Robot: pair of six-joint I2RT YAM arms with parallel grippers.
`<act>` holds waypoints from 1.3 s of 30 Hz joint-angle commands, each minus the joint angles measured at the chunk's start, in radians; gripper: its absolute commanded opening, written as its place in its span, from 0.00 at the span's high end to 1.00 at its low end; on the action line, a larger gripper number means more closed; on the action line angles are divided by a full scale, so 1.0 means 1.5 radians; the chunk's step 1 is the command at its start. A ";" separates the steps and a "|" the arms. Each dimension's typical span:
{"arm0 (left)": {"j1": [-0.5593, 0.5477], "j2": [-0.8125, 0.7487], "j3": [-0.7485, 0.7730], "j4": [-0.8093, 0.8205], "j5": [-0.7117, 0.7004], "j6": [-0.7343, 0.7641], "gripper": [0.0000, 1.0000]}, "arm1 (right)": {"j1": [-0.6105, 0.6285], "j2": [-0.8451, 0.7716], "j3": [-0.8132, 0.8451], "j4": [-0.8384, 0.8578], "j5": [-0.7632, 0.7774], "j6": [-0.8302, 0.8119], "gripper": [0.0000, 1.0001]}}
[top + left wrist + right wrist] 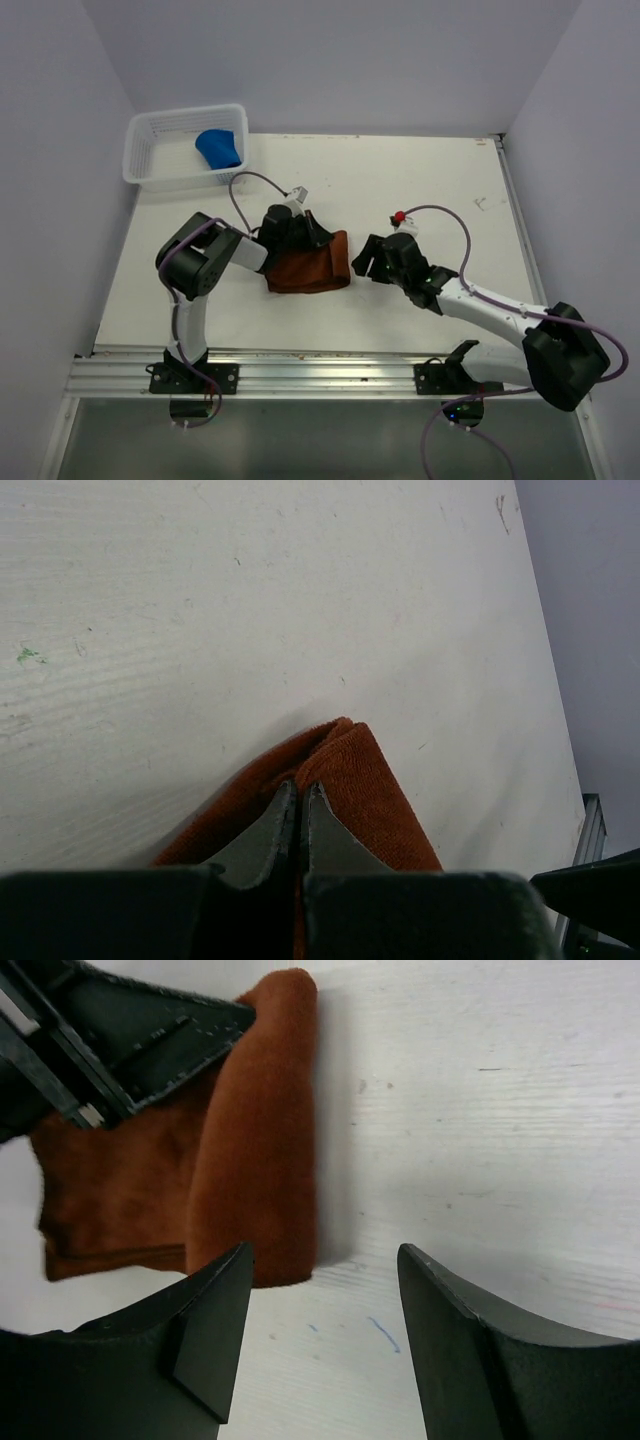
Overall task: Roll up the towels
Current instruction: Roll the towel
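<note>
The rust-brown towel (318,270) lies partly rolled at the table's middle, its rolled edge on the right side (262,1140). My left gripper (308,232) is shut, pinching a raised fold of this towel (372,780) between its fingertips (300,792). My right gripper (366,258) stands open just right of the roll, fingers apart over bare table (325,1248), touching nothing. The left gripper's fingers (130,1035) show at the top left of the right wrist view. The blue towel (220,148) sits rolled inside the basket.
A white mesh basket (185,112) stands at the table's back left corner. An aluminium rail (320,372) runs along the near edge. Walls close in on the left, back and right.
</note>
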 commanded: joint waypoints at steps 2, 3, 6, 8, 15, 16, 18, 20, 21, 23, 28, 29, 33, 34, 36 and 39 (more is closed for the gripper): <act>0.007 -0.029 -0.028 0.053 -0.032 0.017 1.00 | -0.044 0.024 -0.032 0.172 -0.144 0.141 0.36; 0.008 -0.029 -0.030 0.054 -0.032 0.018 1.00 | -0.044 0.033 -0.030 0.178 -0.158 0.146 0.36; 0.008 -0.030 -0.031 0.054 -0.034 0.018 1.00 | -0.044 0.064 -0.023 0.187 -0.158 0.151 0.36; 0.007 -0.030 -0.030 0.055 -0.034 0.017 1.00 | -0.044 0.078 -0.027 0.202 -0.158 0.151 0.36; 0.007 -0.034 -0.036 0.055 -0.039 0.016 1.00 | -0.044 0.134 -0.030 0.222 -0.189 0.141 0.36; 0.007 -0.035 -0.036 0.055 -0.040 0.016 1.00 | -0.044 0.140 -0.028 0.219 -0.187 0.139 0.36; 0.007 -0.036 -0.041 0.055 -0.041 0.017 1.00 | -0.043 0.156 -0.028 0.212 -0.187 0.132 0.36; 0.007 -0.036 -0.043 0.056 -0.043 0.017 1.00 | -0.037 0.165 -0.024 0.206 -0.179 0.120 0.37; 0.007 -0.037 -0.043 0.056 -0.043 0.015 1.00 | -0.032 0.176 -0.022 0.202 -0.176 0.107 0.37; 0.007 -0.036 -0.044 0.057 -0.044 0.015 1.00 | -0.022 0.184 -0.019 0.194 -0.167 0.099 0.37; 0.007 -0.039 -0.043 0.052 -0.049 0.015 1.00 | 0.010 0.203 0.005 0.139 -0.124 0.061 0.41; 0.007 -0.042 -0.044 0.050 -0.052 0.017 1.00 | 0.016 0.207 0.016 0.116 -0.115 0.054 0.41; 0.007 -0.043 -0.041 0.044 -0.053 0.019 1.00 | 0.035 0.229 0.032 0.085 -0.077 0.029 0.51; 0.007 -0.045 -0.043 0.044 -0.055 0.019 1.00 | 0.039 0.235 0.035 0.080 -0.069 0.027 0.54; 0.007 -0.048 -0.047 0.044 -0.057 0.019 1.00 | 0.045 0.252 0.044 0.067 -0.061 0.017 0.59; 0.007 -0.055 -0.050 0.041 -0.060 0.021 1.00 | 0.053 0.267 0.053 0.051 -0.039 0.005 0.73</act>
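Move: The near end of the towel's rolled edge lies about 6 cm to the right hand's left, 1 cm back and some 7 cm below it. The roll's far end, pinched by the left gripper, is roughly 12 cm farther out than that near end. The unrolled part of the towel is centred some 10 cm left of the near end and 3 cm farther out. From the left hand, the near end is about 12 cm back, 3 cm right and 2 cm down. Leftwards first, then mostly down, the right hand moves about 6 cm each way onto the near end of the brown roll, fingers open and tipping some 10 degrees further down. Over the last stretch, still sinking and easing left, the fingers close about halfway and pinch the towel's near end between their tips. The left hand keeps its grip on the far end, creeping about 1 cm left. ##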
